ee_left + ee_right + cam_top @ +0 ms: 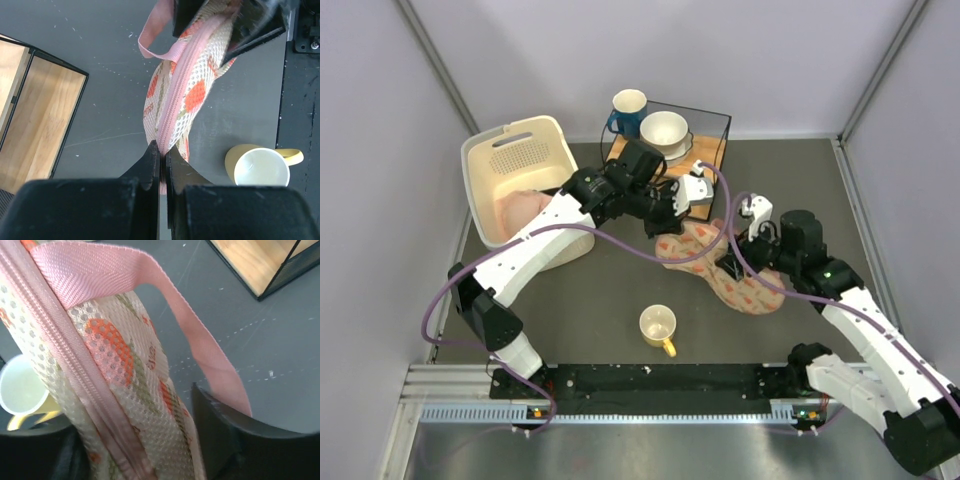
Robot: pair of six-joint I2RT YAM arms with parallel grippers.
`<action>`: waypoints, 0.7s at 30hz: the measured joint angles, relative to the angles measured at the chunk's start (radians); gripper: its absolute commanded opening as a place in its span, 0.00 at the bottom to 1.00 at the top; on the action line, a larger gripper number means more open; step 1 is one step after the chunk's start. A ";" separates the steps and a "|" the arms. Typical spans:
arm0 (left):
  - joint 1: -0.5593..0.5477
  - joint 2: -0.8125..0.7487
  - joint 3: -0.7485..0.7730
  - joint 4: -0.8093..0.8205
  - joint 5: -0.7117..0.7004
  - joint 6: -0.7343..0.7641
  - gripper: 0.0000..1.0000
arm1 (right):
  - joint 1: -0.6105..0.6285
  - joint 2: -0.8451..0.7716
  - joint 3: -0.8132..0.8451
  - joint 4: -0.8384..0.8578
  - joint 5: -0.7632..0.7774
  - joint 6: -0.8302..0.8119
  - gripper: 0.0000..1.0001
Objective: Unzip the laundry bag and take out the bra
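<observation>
The laundry bag (pixel 745 285), beige-pink mesh with red-orange prints, is held in my left gripper. My left gripper (pixel 682 228) is shut on the pink zip edge at one end of the bag (pixel 175 100), its fingertips (pixel 151 159) pinched together on it. My right gripper (pixel 738 262) is closing around the bag's middle (pixel 125 380), with a pink strap loop (pixel 200 350) hanging beside its finger (pixel 230 440). The zip looks closed where I see it. The bra is hidden.
A yellow mug (pixel 658 326) stands in front of the bag, near the table's front edge. A white basket (pixel 515 160) at the back left holds a pale pink cloth lump (pixel 525 205). A wire-framed wooden tray (pixel 710 150) at the back holds a white bowl (pixel 663 130), with a blue mug (pixel 627 108) beside it.
</observation>
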 measured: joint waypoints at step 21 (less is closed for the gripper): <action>0.452 -0.263 -0.243 0.422 0.180 -0.698 0.99 | -0.251 -0.112 -0.193 0.505 -0.152 0.646 0.00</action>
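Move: The right fingers, half shut, already straddle the zipped edge of the laundry bag, whose middle is roughly 2 cm to that hand's left, 1 cm back and 4 cm lower; the mug is about 16 cm left of that hand, 12 cm back and 14 cm lower. From the left hand, which still pinches one end, the bag's middle is about 12 cm right, 6 cm back and 9 cm down. The wooden rack is some 17 cm straight ahead of the left hand and 17 cm lower. The right fingers shut on the laundry bag's zipped edge beside the pink strap and keep their pinch. The left fingers then open wide, freeing the bag's end, and the left hand pulls away left, up and forward about 15 cm, its fingertips swinging up and counter-clockwise. Last, the right hand lifts some 6 cm and slightly forward, rolling its left side up about 35 degrees. ##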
